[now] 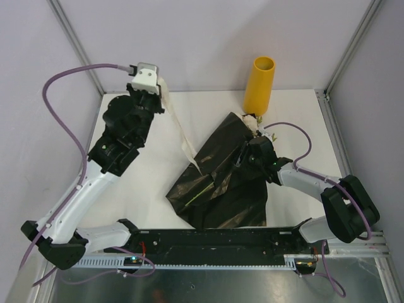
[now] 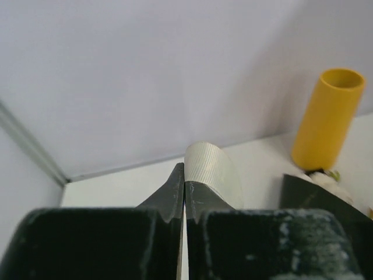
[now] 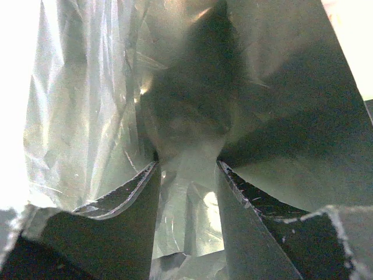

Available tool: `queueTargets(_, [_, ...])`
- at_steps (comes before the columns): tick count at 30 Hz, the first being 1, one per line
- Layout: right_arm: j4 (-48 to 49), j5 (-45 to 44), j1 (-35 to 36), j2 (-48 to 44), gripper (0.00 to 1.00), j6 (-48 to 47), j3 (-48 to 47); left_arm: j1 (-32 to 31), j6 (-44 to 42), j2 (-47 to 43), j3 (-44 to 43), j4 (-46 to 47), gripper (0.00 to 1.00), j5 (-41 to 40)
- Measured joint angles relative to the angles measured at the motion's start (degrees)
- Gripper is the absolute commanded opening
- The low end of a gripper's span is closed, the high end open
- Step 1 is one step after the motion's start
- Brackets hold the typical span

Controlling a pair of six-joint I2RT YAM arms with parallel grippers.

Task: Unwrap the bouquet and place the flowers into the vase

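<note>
The bouquet's glossy black wrapping sheet [image 1: 221,183] lies spread and crumpled on the white table [image 1: 145,183]. A cream rose of the flowers [image 1: 252,120] peeks out at its far end, just below the mustard-yellow vase [image 1: 260,85], which stands upright. My left gripper [image 1: 162,95] is raised at the back left, shut on the cream ribbon [image 1: 183,129], which runs taut down to the sheet. In the left wrist view the ribbon [image 2: 213,169] curls out from the closed left gripper [image 2: 185,175]. My right gripper [image 1: 252,148] is buried in the sheet, its jaws part open around a bunched neck of wrapping [image 3: 186,198].
A metal frame post [image 1: 353,47] rises at the back right corner, another post [image 1: 76,44] at the back left. The black base rail [image 1: 208,243] runs along the near edge. The vase [image 2: 327,119] stands close to the back wall.
</note>
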State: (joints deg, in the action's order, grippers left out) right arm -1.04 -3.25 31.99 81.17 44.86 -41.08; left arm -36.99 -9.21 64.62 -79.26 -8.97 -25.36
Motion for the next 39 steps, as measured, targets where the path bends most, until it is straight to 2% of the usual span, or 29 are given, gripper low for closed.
queueTargets(9, [-0.6,0.8,-0.1,-2.2,0.49,-0.2,0.0,5.4,-7.2,3.7,-9.6,-0.9,0.00,-12.7])
queueTargets(14, [-2.0,1.9,-0.2,-9.3,0.51,-1.4,0.0,11.5,-7.4,7.4,-14.1,-2.9,0.00,-15.3])
queueTargets(17, [-2.8,2.3,-0.2,-15.8,0.55,-2.5,0.0,14.9,-8.5,12.8,-22.1,-4.4,0.00,-17.6])
queueTargets(18, [-3.0,2.3,-0.2,-16.9,0.56,-2.5,0.0,15.6,-8.6,13.4,-23.1,-4.2,0.00,-17.8])
queueTargets(23, [-5.6,2.4,-0.4,-24.4,0.64,-4.1,0.0,18.7,-13.2,22.6,-42.4,-5.6,0.00,-19.5])
queueTargets(27, [-7.5,2.5,-0.5,-28.2,0.69,-5.0,0.0,20.4,-15.5,25.0,-52.8,-4.6,0.00,-19.0])
queueTargets(31, [-9.5,2.5,-0.6,-30.2,0.71,-5.9,0.0,23.9,-15.7,24.9,-57.8,-2.4,0.00,-18.5])
queueTargets(39, [-11.9,2.5,-0.6,-30.9,0.72,-6.5,0.0,26.9,-15.2,25.0,-61.4,0.3,0.00,-16.4])
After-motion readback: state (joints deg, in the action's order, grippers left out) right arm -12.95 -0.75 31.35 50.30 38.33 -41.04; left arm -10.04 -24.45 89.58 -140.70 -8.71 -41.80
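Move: The left gripper holds the ribbon high. The ribbon's lower end lies on the black wrapper, about 9 cm back, 10 cm right and 40 cm below that hand; the wrapper's middle is some 11 cm back and 17 cm right of the hand. From the right gripper, low over the wrapper, that middle is about 8 cm back and 6 cm left, the flower heads 19 cm ahead and 8 cm right, and the yellow vase 28 cm ahead and 10 cm right. Keep the left fingers shut on the ribbon and sweep it away from the wrapper, first left and slightly forward, then steeply up and a little back, about 25 cm up and 23 cm left overall, swinging counter-clockwise and tipping the fingers upward. Lift the right gripper about 14 cm off the wrapper, easing back and opening the fingers wider as they tilt up. ##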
